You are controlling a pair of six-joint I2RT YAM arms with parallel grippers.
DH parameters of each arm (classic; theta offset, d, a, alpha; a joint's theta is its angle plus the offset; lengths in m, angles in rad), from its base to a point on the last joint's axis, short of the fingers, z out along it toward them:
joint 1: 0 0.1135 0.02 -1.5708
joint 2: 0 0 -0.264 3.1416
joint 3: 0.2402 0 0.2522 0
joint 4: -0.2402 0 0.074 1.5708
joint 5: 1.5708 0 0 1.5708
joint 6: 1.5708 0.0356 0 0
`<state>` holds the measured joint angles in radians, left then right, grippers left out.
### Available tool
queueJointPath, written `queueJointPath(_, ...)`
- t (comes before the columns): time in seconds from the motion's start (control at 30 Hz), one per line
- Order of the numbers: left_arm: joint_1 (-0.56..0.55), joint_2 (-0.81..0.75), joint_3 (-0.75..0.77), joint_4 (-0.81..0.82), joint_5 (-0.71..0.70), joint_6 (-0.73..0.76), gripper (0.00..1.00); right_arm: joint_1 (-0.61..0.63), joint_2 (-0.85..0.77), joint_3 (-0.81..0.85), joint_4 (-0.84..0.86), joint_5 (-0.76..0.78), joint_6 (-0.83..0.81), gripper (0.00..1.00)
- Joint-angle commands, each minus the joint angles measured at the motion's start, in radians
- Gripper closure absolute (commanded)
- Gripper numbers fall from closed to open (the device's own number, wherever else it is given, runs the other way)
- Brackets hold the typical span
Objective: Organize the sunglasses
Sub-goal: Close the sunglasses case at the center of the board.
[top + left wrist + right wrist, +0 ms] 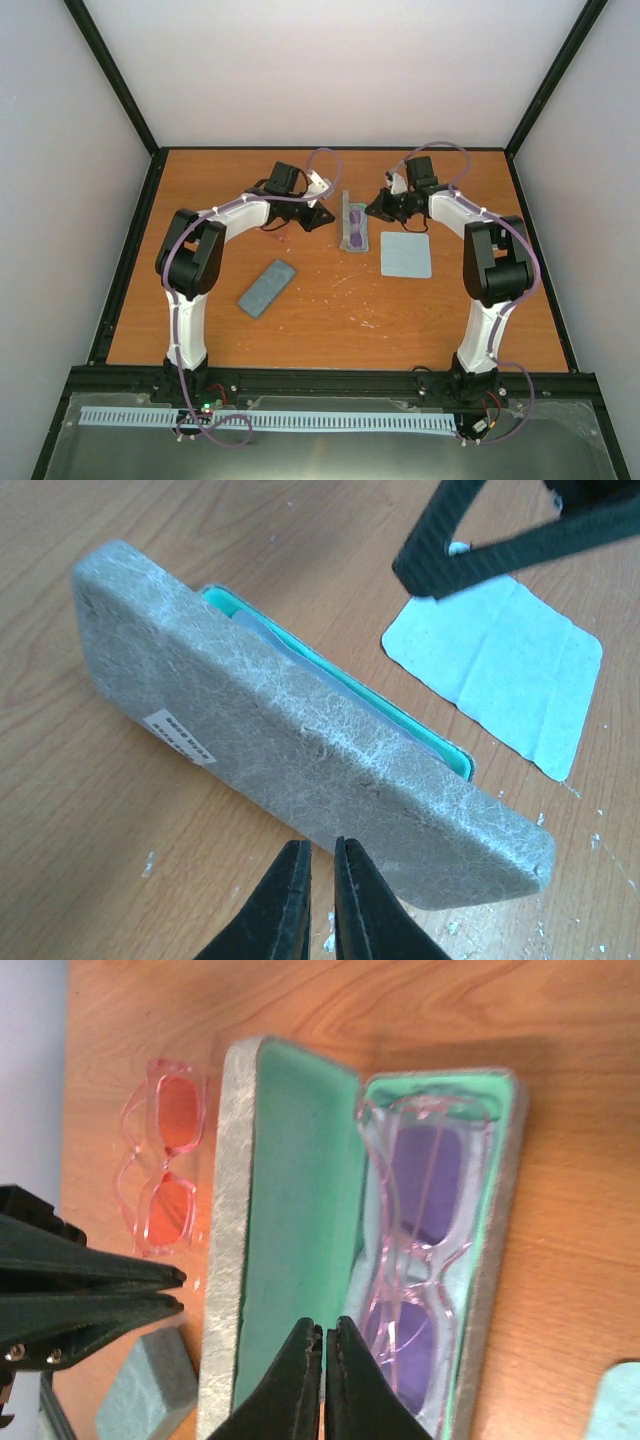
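A grey case [354, 228] lies open mid-table, its green-lined lid [290, 1210] standing on edge. Pink-framed sunglasses [420, 1260] with purple lenses lie in its tray. A second pair of sunglasses [160, 1165], pink with red lenses, rests on the table behind the lid, beneath my left arm [280, 232]. My left gripper [318, 848] is shut and empty, its tips close to the lid's grey outer face [300, 750]. My right gripper [322, 1328] is shut and empty, its tips over the lid's inner lining near the hinge.
A pale blue cloth [407, 254] lies flat to the right of the open case. A closed blue-grey case [267, 288] sits at the front left. Black frame posts and white walls border the table.
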<state>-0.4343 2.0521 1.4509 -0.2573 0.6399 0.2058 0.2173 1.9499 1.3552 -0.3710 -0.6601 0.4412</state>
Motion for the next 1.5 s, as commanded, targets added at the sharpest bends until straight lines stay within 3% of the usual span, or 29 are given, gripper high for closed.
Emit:
queueJointPath(0.0, -0.008, 0.033, 0.046, 0.02, 0.01, -0.018, 0.89, -0.018, 0.018, 0.0, -0.041, 0.083, -0.046, 0.97)
queueJointPath(0.3, -0.012, 0.072, 0.102, -0.003, 0.01, -0.015, 0.89, -0.019, 0.071, -0.013, -0.017, 0.225, -0.055, 0.97)
queueJointPath(0.97, -0.024, 0.186, 0.213, -0.02, 0.045, -0.029, 0.89, 0.048, 0.207, 0.057, -0.02, 0.136, -0.08, 0.97)
queueJointPath(1.47, -0.056, 0.281, 0.267, -0.024, 0.07, -0.044, 0.89, 0.078, 0.21, 0.031, 0.025, 0.11, -0.075, 0.97)
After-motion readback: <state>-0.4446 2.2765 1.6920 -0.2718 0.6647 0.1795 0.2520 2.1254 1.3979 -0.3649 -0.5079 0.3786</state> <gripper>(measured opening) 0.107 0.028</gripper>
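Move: The open sunglasses case stands between the two hands, lid upright along its left side. Its middle is about 3 cm to the right hand's left, level with it and some 7 cm lower. From the left hand it lies 6 cm right, 2 cm ahead and 7 cm lower. The light blue cloth is 10 cm right of the right hand and 7 cm back. The red glasses lie 15 cm left and 6 cm ahead of the left hand, the grey block 16 cm left and 16 cm back. The case gets bracketed from both sides, all fingers shut. The right hand sinks about 8 cm, swinging out to its right on the way and then back left, fingers tipping some 10 degrees steeper, to set its tips against the tray's right wall. The left hand works forward 4 cm, right 3 cm and down in dips, its tips coming against the outside of the lid. ##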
